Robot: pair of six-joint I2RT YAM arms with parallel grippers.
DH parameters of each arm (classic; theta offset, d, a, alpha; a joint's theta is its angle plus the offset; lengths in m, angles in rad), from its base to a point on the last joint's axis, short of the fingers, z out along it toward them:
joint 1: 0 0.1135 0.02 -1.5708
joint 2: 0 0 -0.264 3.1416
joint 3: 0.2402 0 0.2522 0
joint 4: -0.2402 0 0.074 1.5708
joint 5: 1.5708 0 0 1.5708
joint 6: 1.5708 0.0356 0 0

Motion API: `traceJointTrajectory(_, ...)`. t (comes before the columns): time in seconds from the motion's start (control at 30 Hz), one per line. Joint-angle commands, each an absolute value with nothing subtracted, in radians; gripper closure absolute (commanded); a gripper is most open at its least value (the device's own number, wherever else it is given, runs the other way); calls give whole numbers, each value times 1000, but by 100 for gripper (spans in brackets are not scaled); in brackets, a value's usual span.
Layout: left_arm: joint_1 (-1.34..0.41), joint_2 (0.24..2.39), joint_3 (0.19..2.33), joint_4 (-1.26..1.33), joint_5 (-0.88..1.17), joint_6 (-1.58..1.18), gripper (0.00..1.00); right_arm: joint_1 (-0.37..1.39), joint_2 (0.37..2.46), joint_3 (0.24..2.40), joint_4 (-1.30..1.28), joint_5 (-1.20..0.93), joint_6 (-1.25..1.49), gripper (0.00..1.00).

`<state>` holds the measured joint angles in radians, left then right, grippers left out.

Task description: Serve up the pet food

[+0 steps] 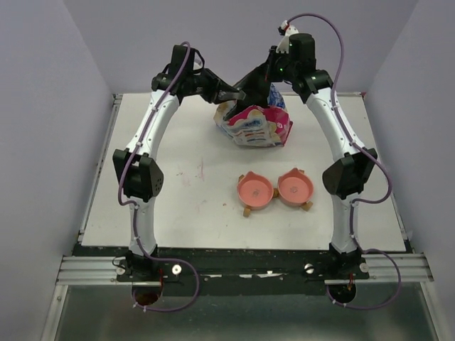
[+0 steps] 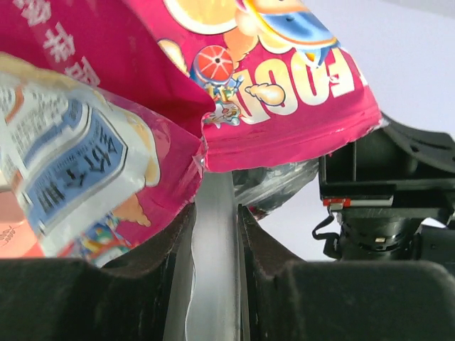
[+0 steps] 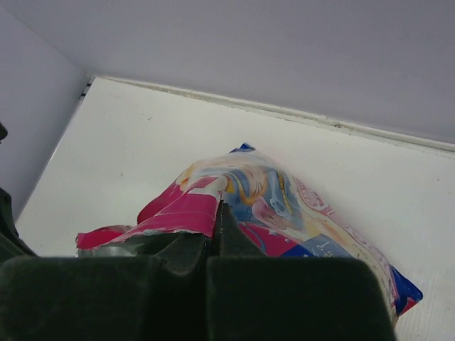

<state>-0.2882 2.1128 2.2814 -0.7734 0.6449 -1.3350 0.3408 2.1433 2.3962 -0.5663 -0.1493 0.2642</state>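
The pink-edged printed bag (image 1: 257, 125) stands at the far middle of the table, with both grippers at its top. My left gripper (image 1: 240, 94) is shut on the grey, translucent handle of a scoop, which reaches into the bag's mouth (image 2: 213, 234). My right gripper (image 1: 259, 82) is shut on the bag's pink top edge (image 3: 188, 213), with the rest of the bag (image 3: 298, 206) sagging onto the table below. The pet food is hidden; no kibble shows. The twin salmon-pink bowls (image 1: 256, 190) (image 1: 295, 187) stand empty nearer the arms.
The bowls sit on a small wooden stand at the table's centre right. The table's back wall and side walls enclose the white surface (image 1: 185, 206). The right arm's wrist (image 2: 387, 199) hangs close beside the left gripper.
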Motion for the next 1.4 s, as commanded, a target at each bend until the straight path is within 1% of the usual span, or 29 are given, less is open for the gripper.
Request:
traceJointTrajectory(0.0, -252, 2063, 2265, -795, 620, -1318, 100, 331, 1959, 2400, -173, -317, 327, 100)
traceJointTrajectory(0.1, -264, 1959, 2067, -746, 638, -1263, 100, 356, 1835, 2141, -114, -313, 313, 100)
traceJointTrajectory(0.13, -268, 1925, 2006, -735, 635, -1249, 100, 362, 1804, 2087, -107, -301, 307, 100)
traceJointTrajectory(0.23, -284, 1821, 1846, -698, 597, -1209, 100, 367, 1776, 2040, -162, -302, 298, 100)
traceJointTrajectory(0.33, -294, 1760, 1772, -709, 557, -1154, 100, 368, 1755, 2005, -187, -298, 284, 100)
traceJointTrajectory(0.57, -343, 1684, 1723, -721, 450, -1028, 100, 376, 1732, 1968, -218, -299, 269, 100)
traceJointTrajectory(0.63, -377, 1687, 1791, -805, 364, -971, 100, 383, 1727, 1968, -236, -293, 247, 100)
traceJointTrajectory(0.7, -419, 1709, 1911, -929, 237, -950, 100, 397, 1726, 1965, -250, -282, 230, 100)
traceJointTrajectory(0.77, -437, 1736, 1965, -1000, 190, -980, 100, 410, 1721, 1959, -258, -273, 216, 100)
traceJointTrajectory(0.97, -446, 1779, 1964, -1091, 175, -1230, 100, 460, 1694, 1950, -290, -192, 207, 100)
traceJointTrajectory(1.07, -451, 1786, 1919, -1027, 199, -1328, 100, 468, 1674, 1921, -276, -189, 221, 100)
traceJointTrajectory(1.13, -456, 1782, 1870, -930, 231, -1348, 100, 468, 1666, 1911, -276, -190, 221, 100)
traceJointTrajectory(1.2, -459, 1805, 1887, -928, 247, -1339, 100, 468, 1666, 1911, -290, -193, 215, 100)
traceJointTrajectory(1.27, -469, 1813, 1893, -945, 230, -1328, 100, 468, 1655, 1898, -287, -192, 213, 100)
traceJointTrajectory(1.37, -483, 1778, 1801, -895, 180, -1351, 100, 469, 1646, 1884, -276, -193, 215, 100)
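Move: The open pet food bag, with the left hand's scoop already reaching into its mouth, has its middle about 4 cm ahead of that hand, 6 cm to its right and 17 cm below. The near bowl lies some 20 cm back and 8 cm right, the other bowl 19 cm back and 22 cm right, both about 30 cm below. From the right hand, which already pinches the rim, the bag's middle is about 4 cm back, 5 cm left and 19 cm down. Back towards the robot and down goes the left hand, about 10 cm back, still gripping the scoop in the bag. It then rises some 4 cm while rolling about 20 degrees so its fingers point more steeply down, and dips again about 6 cm. The right hand keeps its pinch on the rim and draws it back some 10 cm, slightly left. ##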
